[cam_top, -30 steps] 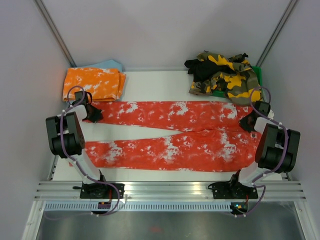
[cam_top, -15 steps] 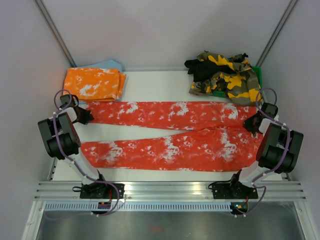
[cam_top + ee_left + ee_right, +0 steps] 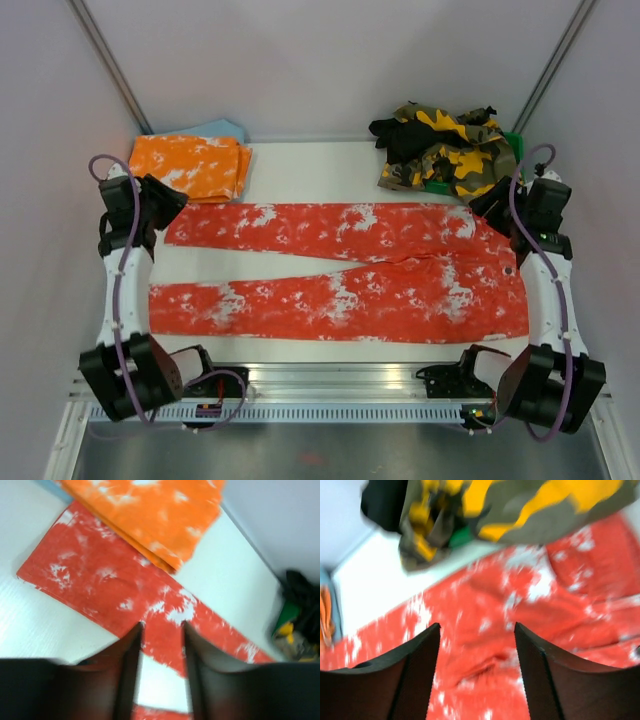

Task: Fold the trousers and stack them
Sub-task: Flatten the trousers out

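Observation:
The red trousers (image 3: 430, 270) with white splotches lie spread flat across the table, waist to the right and both legs running left. My left gripper (image 3: 160, 203) hangs raised above the hem of the far leg, open with nothing between its jaws. The left wrist view shows that leg (image 3: 100, 585) below the left gripper (image 3: 161, 630). My right gripper (image 3: 497, 205) hovers above the far waist corner, also open and empty. In the right wrist view the right gripper (image 3: 476, 627) stands over the red cloth (image 3: 520, 645).
A folded orange-and-white pair (image 3: 188, 165) lies at the back left on a light blue cloth (image 3: 222, 128). A heap of camouflage trousers (image 3: 450, 150) and black cloth (image 3: 398, 140) sits on a green bin (image 3: 513, 142) at the back right. Walls close in on both sides.
Both grippers were shut on the trousers' ends and pulled them outward. Now both have opened, let go and risen, and the trousers lie stretched flat.

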{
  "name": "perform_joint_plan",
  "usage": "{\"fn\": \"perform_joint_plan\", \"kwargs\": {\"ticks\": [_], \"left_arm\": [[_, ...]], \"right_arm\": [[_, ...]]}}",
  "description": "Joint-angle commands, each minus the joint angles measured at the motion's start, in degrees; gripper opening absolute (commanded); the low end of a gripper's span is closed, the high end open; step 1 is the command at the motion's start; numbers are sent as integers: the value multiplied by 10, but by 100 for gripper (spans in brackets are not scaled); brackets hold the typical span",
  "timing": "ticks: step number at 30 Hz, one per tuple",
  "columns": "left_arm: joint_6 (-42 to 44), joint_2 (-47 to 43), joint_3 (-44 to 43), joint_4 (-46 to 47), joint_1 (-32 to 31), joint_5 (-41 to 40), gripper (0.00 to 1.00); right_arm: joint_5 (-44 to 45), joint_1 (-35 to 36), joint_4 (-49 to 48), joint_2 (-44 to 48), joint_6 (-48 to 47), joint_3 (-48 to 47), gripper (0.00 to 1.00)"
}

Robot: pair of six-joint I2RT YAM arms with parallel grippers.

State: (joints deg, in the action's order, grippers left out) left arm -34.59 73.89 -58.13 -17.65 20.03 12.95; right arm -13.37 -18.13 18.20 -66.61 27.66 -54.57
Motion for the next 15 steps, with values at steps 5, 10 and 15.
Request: {"fn": "perform_joint_plan", "kwargs": {"ticks": [5, 10, 15], "left_arm": [[65, -196, 69, -138, -111, 18, 79], [44, -265, 120, -163, -135, 42, 88], [50, -299, 134, -189, -137, 53, 88]], "right_arm": [[-72, 82, 149, 88, 19, 145, 42], [-37, 94, 209, 164, 28, 230, 18], [11, 104, 234, 169, 49, 245, 6]]}}
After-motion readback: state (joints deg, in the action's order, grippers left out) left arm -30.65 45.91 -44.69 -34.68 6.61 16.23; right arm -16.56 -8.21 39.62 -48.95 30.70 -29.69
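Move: The trousers lie flat, roughly 20 cm below both hands. From the left hand, the near leg's left stretch is about 18 cm back and 9 cm right, the far leg's cuff some 7 cm ahead and 3 cm left, the orange stack about 25 cm ahead and 2 cm left. From the right hand, the near leg beside the hip is about 16 cm back and 10 cm left, the waistband some 6 cm back and 8 cm right, the camouflage pile about 30 cm ahead and 9 cm left. The right hand sweeps back some 16 cm and down about 14 cm while drifting left, towards the near leg beside the hip, its wide-open fingers closing almost shut and tipping further down by nearly 30 degrees, without yet reaching the cloth. The left hand draws back and to the right about equally, from beside the orange stack to above the near leg's far edge, rising a little and then sinking to about its starting height as its fingers spread wide and it turns clockwise. ##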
